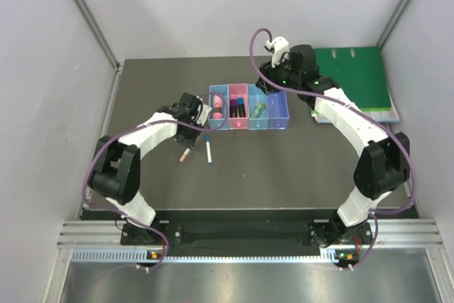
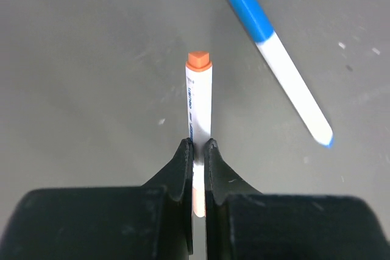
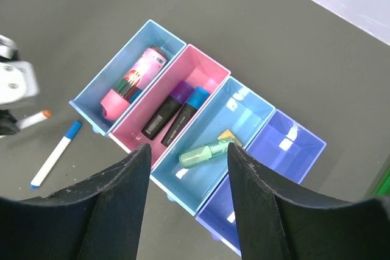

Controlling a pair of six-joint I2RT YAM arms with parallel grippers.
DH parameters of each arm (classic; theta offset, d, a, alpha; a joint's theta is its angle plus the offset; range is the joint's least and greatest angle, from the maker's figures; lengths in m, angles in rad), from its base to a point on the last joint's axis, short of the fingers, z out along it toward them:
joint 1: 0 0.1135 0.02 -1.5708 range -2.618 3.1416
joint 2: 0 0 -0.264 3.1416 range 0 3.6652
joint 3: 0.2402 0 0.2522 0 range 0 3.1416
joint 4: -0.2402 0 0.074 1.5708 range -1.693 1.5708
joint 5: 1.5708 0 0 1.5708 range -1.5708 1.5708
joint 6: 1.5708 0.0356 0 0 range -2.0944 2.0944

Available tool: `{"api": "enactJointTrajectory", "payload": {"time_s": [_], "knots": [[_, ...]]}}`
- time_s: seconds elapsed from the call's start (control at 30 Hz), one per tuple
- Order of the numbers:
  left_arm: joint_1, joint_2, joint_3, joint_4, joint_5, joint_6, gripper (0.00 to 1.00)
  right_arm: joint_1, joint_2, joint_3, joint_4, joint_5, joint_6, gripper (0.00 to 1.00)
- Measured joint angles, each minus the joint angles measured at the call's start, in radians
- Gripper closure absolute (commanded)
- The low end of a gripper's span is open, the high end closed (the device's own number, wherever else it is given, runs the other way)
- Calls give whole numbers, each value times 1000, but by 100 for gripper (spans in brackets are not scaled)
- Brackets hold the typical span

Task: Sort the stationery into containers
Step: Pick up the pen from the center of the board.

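Note:
My left gripper (image 2: 198, 144) is shut on a thin white pen with an orange cap (image 2: 199, 98), which it holds just above the dark table left of the bins (image 1: 184, 152). A second white pen with a blue cap (image 2: 281, 65) lies loose beside it (image 1: 209, 150). Four bins stand in a row: light blue (image 3: 91, 98) with a thick pink tube (image 3: 131, 82), pink (image 3: 210, 65) with two black markers (image 3: 173, 114), blue (image 3: 259, 111) with a mint green marker (image 3: 207, 152) and a tan eraser (image 3: 230, 136), and violet-blue (image 3: 308, 144), which holds nothing. My right gripper (image 3: 189, 150) hangs open above the bins.
A large green ring binder (image 1: 358, 79) lies at the back right, behind the right arm (image 1: 340, 115). Grey walls close in the table on the left, back and right. The left arm (image 1: 152, 133) reaches in from the left.

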Motion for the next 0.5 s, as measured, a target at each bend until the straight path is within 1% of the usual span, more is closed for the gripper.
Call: {"api": "enactJointTrajectory", "payload": {"time_s": [0.2,0.33,0.43,0.5], "knots": [[0,-148,29,-53,5,85,100,0,-47,-34,-4,-2,-9,46],[-3,-206,71,-55,20,162,100,0,-80,-79,-21,-33,-10,45],[-17,-229,98,-53,31,234,100,-1,-105,-98,-55,-103,-15,44],[-38,-244,105,-50,33,290,100,-2,-122,-107,-76,-179,-16,43]]}}
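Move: The left hand already holds the orange-capped pen just off the board; the left light-blue container of the tray lies about 17 cm ahead and 11 cm right of it, about level in height, and the blue-capped pen some 8 cm to its right and 3 cm below. From the raised right hand, that blue-capped pen lies roughly 12 cm back, 22 cm left and 23 cm below, and the middle of the tray about 4 cm ahead, 7 cm left and 22 cm below. The left hand keeps the orange-capped pen pinched between its shut fingers and lifts it almost straight up by about 11 cm, clear of the board and the blue-capped pen beside it, swinging the fingertips some 20 degrees outward and turning clockwise by about as much. Meanwhile the empty right hand, fingers still half open, draws back roughly 6 cm towards the robot at nearly the same height, nearer the blue-capped pen, and begins to turn counter-clockwise. ##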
